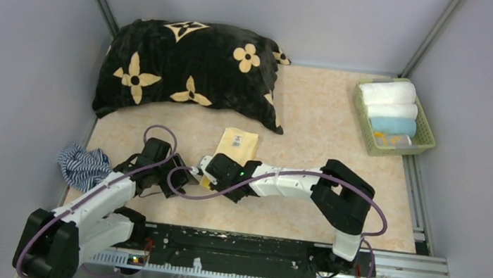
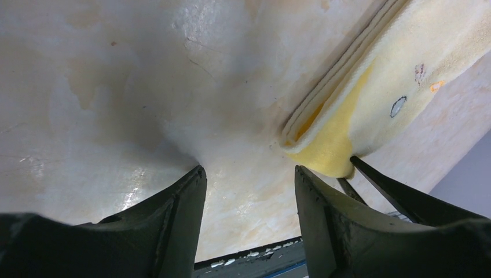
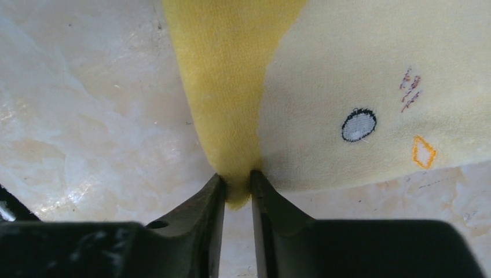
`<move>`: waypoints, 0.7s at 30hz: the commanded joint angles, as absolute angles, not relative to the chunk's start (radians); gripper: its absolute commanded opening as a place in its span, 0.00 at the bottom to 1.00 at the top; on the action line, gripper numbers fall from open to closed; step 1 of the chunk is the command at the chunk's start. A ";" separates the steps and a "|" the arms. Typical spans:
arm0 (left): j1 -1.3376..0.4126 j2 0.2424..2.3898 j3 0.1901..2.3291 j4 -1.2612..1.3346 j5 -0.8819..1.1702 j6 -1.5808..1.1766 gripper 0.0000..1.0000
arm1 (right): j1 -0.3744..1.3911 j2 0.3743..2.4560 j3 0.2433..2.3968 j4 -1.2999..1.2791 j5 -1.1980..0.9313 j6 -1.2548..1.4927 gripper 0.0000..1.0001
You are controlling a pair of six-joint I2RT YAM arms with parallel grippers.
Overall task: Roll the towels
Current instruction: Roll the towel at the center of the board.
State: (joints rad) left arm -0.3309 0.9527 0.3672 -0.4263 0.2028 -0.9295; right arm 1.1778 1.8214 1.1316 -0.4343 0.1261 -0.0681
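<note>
A folded yellow towel with a small stitched face lies flat on the beige table, in front of the cushion. My right gripper is shut on its near, darker yellow corner, which sticks out a little between the fingertips. My left gripper stands open just left of that corner, low over bare table with nothing between its fingers. The right gripper's fingers show in the left wrist view, pinching the corner. A rolled light blue towel lies in the basket.
A green basket at the back right holds several rolled cloths, among them white ones. A big black cushion with cream flowers fills the back left. A blue-and-white striped cloth is bunched at the table's left edge.
</note>
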 commanded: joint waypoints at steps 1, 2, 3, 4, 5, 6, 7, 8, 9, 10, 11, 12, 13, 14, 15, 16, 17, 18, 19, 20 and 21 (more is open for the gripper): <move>-0.328 0.948 0.393 -0.436 0.207 -0.951 0.65 | 1.183 1.880 1.127 -0.437 0.115 -0.036 0.20; -0.328 0.942 0.392 -0.435 0.210 -0.957 0.65 | 1.181 1.877 1.137 -0.435 0.086 -0.026 0.16; -0.328 0.936 0.390 -0.433 0.220 -0.967 0.66 | 1.176 1.873 1.147 -0.434 0.057 -0.013 0.12; -0.328 0.930 0.388 -0.429 0.227 -0.978 0.66 | 1.168 1.868 1.159 -0.432 0.019 -0.001 0.09; -0.328 0.922 0.388 -0.426 0.232 -0.991 0.67 | 1.156 1.863 1.169 -0.429 -0.020 0.016 0.06; -0.328 0.916 0.387 -0.423 0.237 -1.003 0.67 | 1.139 1.859 1.177 -0.424 -0.051 0.037 0.03; -0.328 0.910 0.385 -0.425 0.242 -1.017 0.67 | 1.122 1.856 1.183 -0.419 -0.080 0.060 0.00; -0.328 0.903 0.381 -0.426 0.247 -1.030 0.67 | 1.107 1.851 1.187 -0.413 -0.109 0.084 0.00; -0.328 0.896 0.377 -0.426 0.252 -1.046 0.68 | 1.094 1.847 1.189 -0.404 -0.131 0.102 0.00; -0.328 0.886 0.372 -0.425 0.257 -1.064 0.68 | 1.084 1.844 1.189 -0.396 -0.150 0.118 0.00; -0.328 0.877 0.367 -0.424 0.259 -1.080 0.68 | 1.076 1.841 1.188 -0.387 -0.163 0.133 0.00; -0.330 0.866 0.361 -0.421 0.261 -1.095 0.68 | 1.074 1.842 1.188 -0.379 -0.174 0.144 0.00; -0.330 0.856 0.354 -0.414 0.263 -1.111 0.68 | 1.071 1.842 1.189 -0.373 -0.182 0.155 0.00; -0.329 0.847 0.344 -0.403 0.268 -1.129 0.68 | 1.071 1.844 1.190 -0.368 -0.186 0.167 0.00; -0.331 0.842 0.333 -0.388 0.275 -1.145 0.68 | 1.069 1.848 1.191 -0.363 -0.189 0.181 0.00; -0.331 0.839 0.326 -0.374 0.281 -1.162 0.68 | 1.069 1.852 1.193 -0.358 -0.193 0.194 0.00; -0.335 0.842 0.317 -0.360 0.287 -1.179 0.67 | 1.068 1.854 1.193 -0.352 -0.203 0.206 0.00; -0.341 0.848 0.310 -0.343 0.292 -1.192 0.67 | 1.067 1.857 1.193 -0.345 -0.213 0.219 0.00; -0.347 0.857 0.304 -0.327 0.294 -1.205 0.66 | 1.067 1.855 1.193 -0.337 -0.221 0.231 0.00; -0.355 0.869 0.301 -0.310 0.293 -1.214 0.66 | 1.065 1.857 1.191 -0.331 -0.230 0.241 0.00; -0.364 0.882 0.299 -0.295 0.288 -1.225 0.65 | 1.063 1.857 1.190 -0.324 -0.233 0.248 0.00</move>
State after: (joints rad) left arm -0.3405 0.8562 0.3206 -0.3767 0.2676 -1.1461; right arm 1.0645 1.8435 1.1549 -0.3836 -0.1711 0.1791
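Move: The near-left corner of the folded yellow towel lies about 4 cm right of my open left hand and 1 cm ahead, some 2 cm below it. My right fingers already stand around its near-right corner, which is about 9 cm right of my left hand. From my right hand, the towel's near-left corner is some 6 cm to the left and level, and the towel's middle is roughly 7 cm ahead and 2 cm right. My right fingers shut fully on the towel's near-right corner, then draw it about 2.5 cm left towards my left hand, easing back a little as the wrist swings some 25 degrees so the fingers point more to the left and less forward. Meanwhile my left hand, fingers still wide open, lifts about 2 cm and shifts as much to the right towards the near-left corner, its fingers tilting further right. ##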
